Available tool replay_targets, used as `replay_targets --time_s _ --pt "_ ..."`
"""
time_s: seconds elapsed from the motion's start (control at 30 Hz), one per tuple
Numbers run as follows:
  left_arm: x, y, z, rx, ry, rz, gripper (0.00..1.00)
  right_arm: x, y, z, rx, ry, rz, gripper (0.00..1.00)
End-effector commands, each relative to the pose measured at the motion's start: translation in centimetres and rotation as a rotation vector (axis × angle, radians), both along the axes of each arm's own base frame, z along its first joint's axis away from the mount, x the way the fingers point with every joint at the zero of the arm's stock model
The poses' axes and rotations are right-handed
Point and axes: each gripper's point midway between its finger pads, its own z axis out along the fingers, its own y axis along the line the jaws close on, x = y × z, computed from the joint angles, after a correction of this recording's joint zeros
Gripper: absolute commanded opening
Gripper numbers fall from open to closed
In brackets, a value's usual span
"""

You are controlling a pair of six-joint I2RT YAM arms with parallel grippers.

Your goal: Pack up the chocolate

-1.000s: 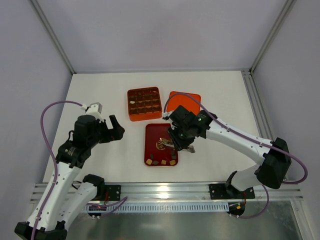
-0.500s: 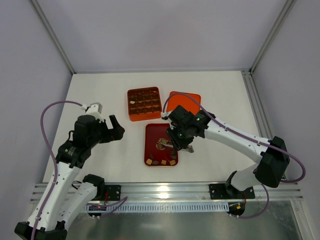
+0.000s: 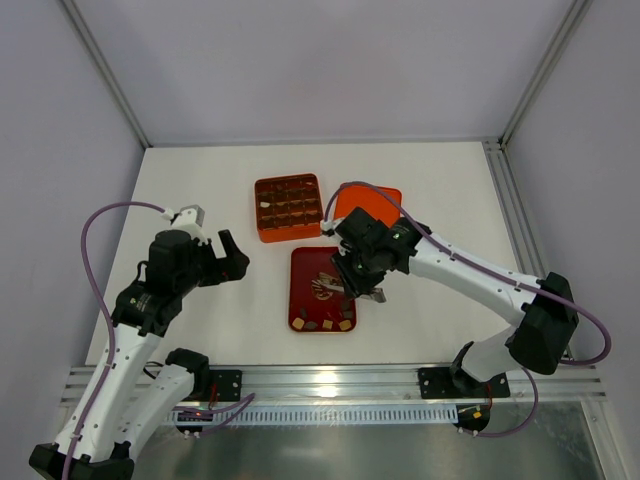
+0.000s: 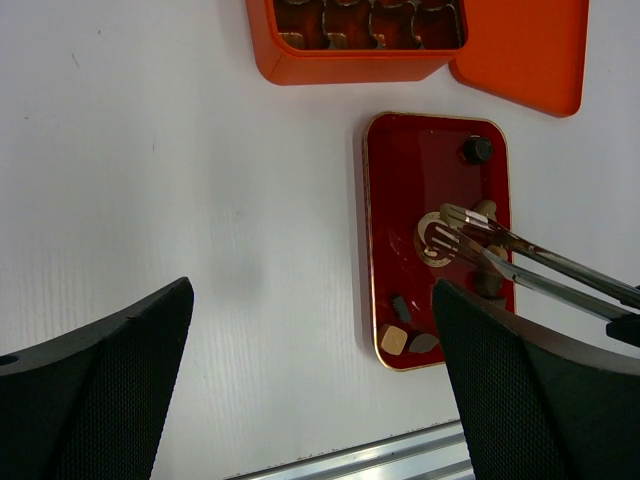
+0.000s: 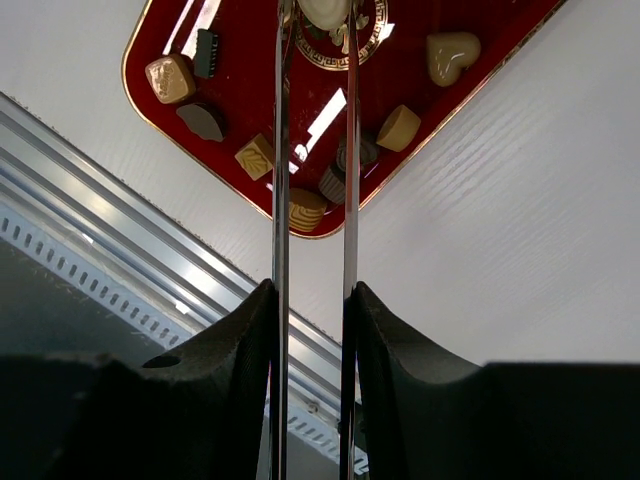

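My right gripper [image 5: 313, 300] is shut on a pair of metal tongs [image 5: 281, 150], whose blades reach out over the dark red tray [image 5: 250, 90]. A cream-white chocolate [image 5: 322, 12] sits between the tong tips above the tray's gold emblem; I cannot tell if it is lifted. More chocolate lies on the tray: a cream heart [image 5: 450, 55], tan pieces [image 5: 168, 78] and dark pieces [image 5: 203, 120]. The left gripper [image 4: 315, 400] hangs open over bare table, left of the tray [image 4: 390, 200]. In the top view the right gripper [image 3: 362, 285] is over the tray's right side.
An orange box with grid compartments [image 3: 288, 207] stands behind the tray, holding several pieces. Its orange lid [image 3: 370, 197] lies to its right. An aluminium rail [image 3: 330, 380] runs along the table's near edge. Frame posts stand at the back corners.
The right arm has shifted slightly left and away from the near edge with the tongs. The left arm has not moved.
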Motion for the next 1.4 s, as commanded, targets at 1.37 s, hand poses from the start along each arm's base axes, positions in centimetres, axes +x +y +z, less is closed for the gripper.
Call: replay_targets --time_s 1.37 --pt "0.6 -0.2 -0.1 -0.004 0.001 0.009 1.00 23.1 7.4 5.9 0.240 -0.241 -0.242 0.37"
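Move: The right hand still grips the tongs, a cream-coloured chocolate at their tips about 8 cm to its left, 3 cm ahead. The orange box's middle lies some 23 cm ahead, 15 cm left and 9 cm below; the red tray's middle 3 cm ahead, 8 cm left; the orange lid 22 cm ahead, 3 cm right. From the idle left hand, the box is roughly 19 cm ahead, 13 cm right, 16 cm below. The right hand lifts the tonged chocolate, swings about 21 cm forward, slightly left, then sinks towards the orange box. ##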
